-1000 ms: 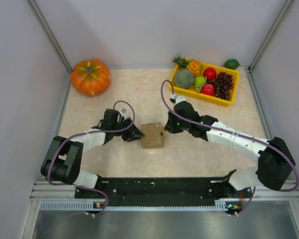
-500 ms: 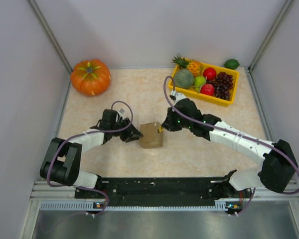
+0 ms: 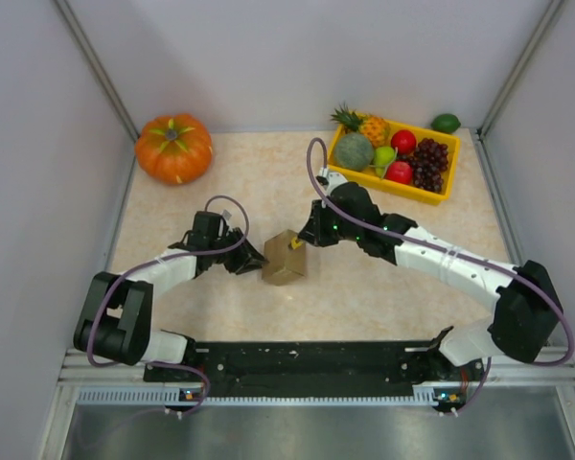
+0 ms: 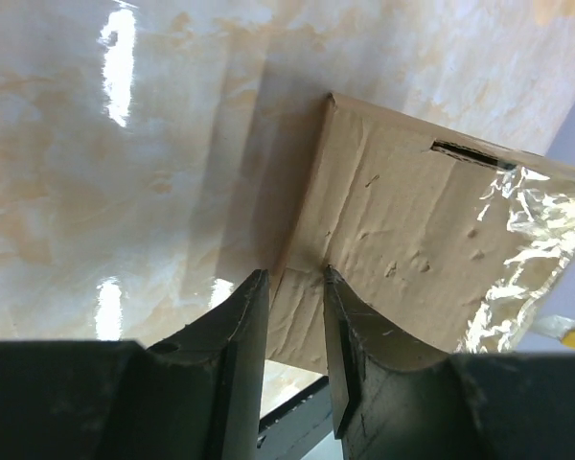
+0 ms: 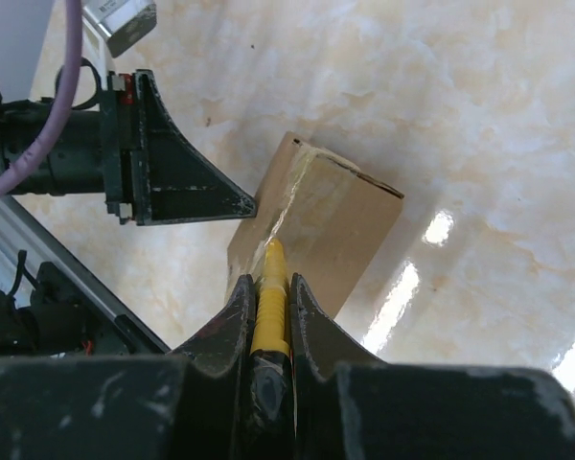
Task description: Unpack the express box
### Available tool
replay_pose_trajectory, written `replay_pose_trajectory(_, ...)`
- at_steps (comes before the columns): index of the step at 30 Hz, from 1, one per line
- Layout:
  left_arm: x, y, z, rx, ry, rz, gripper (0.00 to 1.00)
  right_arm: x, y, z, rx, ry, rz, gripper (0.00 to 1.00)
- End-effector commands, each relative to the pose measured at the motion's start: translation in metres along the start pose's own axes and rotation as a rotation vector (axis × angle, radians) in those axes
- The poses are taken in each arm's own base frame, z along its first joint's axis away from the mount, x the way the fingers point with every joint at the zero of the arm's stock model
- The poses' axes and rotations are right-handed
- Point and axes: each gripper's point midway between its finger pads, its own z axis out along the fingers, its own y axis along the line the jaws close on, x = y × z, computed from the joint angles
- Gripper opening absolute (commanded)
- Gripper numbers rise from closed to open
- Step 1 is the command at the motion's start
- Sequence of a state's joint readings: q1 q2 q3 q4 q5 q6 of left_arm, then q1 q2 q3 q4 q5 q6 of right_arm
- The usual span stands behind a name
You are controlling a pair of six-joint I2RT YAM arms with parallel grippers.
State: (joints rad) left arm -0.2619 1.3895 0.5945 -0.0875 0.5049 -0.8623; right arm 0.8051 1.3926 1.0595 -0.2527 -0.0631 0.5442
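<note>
The express box (image 3: 286, 259) is a small brown carton lying tilted on the marble tabletop between both arms. My left gripper (image 3: 254, 260) meets it from the left. In the left wrist view its narrow-set jaws (image 4: 292, 273) press against the side of the box (image 4: 412, 220), with cardboard showing between the fingers. My right gripper (image 3: 303, 238) hangs over the box's far right side, shut on a yellow ribbed tool (image 5: 270, 287). The tool's tip rests on the clear tape seam along the top of the box (image 5: 335, 230). Shiny tape (image 4: 527, 230) also covers one box face.
An orange pumpkin (image 3: 173, 148) sits at the back left. A yellow tray (image 3: 417, 193) of toy fruit stands at the back right, with a green lime (image 3: 446, 123) behind it. Grey walls close in both sides. A black rail (image 3: 307, 356) runs along the near edge.
The box has slid a little left and turned. Both grippers have followed it left, the right one keeping the yellow tool on the top seam.
</note>
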Motion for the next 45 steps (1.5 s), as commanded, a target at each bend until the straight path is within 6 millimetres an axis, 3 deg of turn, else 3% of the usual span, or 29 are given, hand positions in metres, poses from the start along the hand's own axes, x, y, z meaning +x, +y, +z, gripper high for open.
replay_pose_trajectory(1,0.0,0.022,0.0,-0.106,-0.024,-0.022,0.33,-0.023,0.028,0.006,-0.077,-0.038,-0.02,0.0)
replay_pose_trajectory(5,0.0,0.024,0.0,-0.113,-0.028,-0.036,0.33,-0.015,0.027,0.023,-0.069,0.003,-0.031,0.0)
replay_pose_trajectory(11,-0.004,0.023,-0.005,-0.124,-0.055,-0.036,0.33,-0.015,0.037,0.032,-0.083,0.014,-0.063,0.0)
replay_pose_trajectory(19,-0.03,0.028,-0.036,-0.268,-0.203,-0.004,0.35,-0.039,0.063,0.018,-0.153,-0.042,-0.106,0.0)
replay_pose_trajectory(26,-0.063,-0.009,-0.073,-0.254,-0.357,0.082,0.4,-0.055,0.092,-0.006,-0.263,-0.1,-0.144,0.0)
replay_pose_trajectory(30,-0.078,-0.03,-0.084,-0.216,-0.406,0.169,0.44,-0.038,0.095,-0.014,-0.28,-0.093,-0.222,0.0)
replay_pose_trajectory(31,-0.084,-0.044,-0.086,-0.168,-0.425,0.203,0.46,-0.033,0.097,-0.016,-0.281,-0.096,-0.252,0.0)
replay_pose_trajectory(37,-0.103,-0.083,-0.075,-0.06,-0.39,0.376,0.54,0.014,0.117,-0.021,-0.342,-0.108,-0.467,0.0)
replay_pose_trajectory(42,-0.094,-0.119,-0.047,0.111,-0.184,0.491,0.57,0.034,0.132,-0.001,-0.268,-0.185,-0.613,0.0)
replay_pose_trajectory(45,-0.091,-0.126,-0.033,0.156,-0.101,0.509,0.56,0.041,0.129,0.019,-0.204,-0.216,-0.653,0.0)
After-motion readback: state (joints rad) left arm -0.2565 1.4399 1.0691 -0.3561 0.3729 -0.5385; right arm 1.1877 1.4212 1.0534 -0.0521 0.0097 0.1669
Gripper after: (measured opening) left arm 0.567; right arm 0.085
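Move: The cardboard box, tilted up between the hands, has its middle about 5 cm to the right of the left hand and 1 cm ahead, at about its height, with the left fingertips on its left side. From the right hand, which already grips the yellow utility knife, that middle lies some 6 cm left, 3 cm ahead and 11 cm lower. Nothing else stands near. Contact with the box ends for both hands: the left fingertips keep going left and dip 2 cm, then lift off, climbing about 10 cm and reaching 9 cm forward past the box as they open wider and swing back right. The right hand, knife held shut in its fingers, carries it left and a little up, then sweeps about 10 cm back to the box's near side, turning some 30 degrees counter-clockwise. ##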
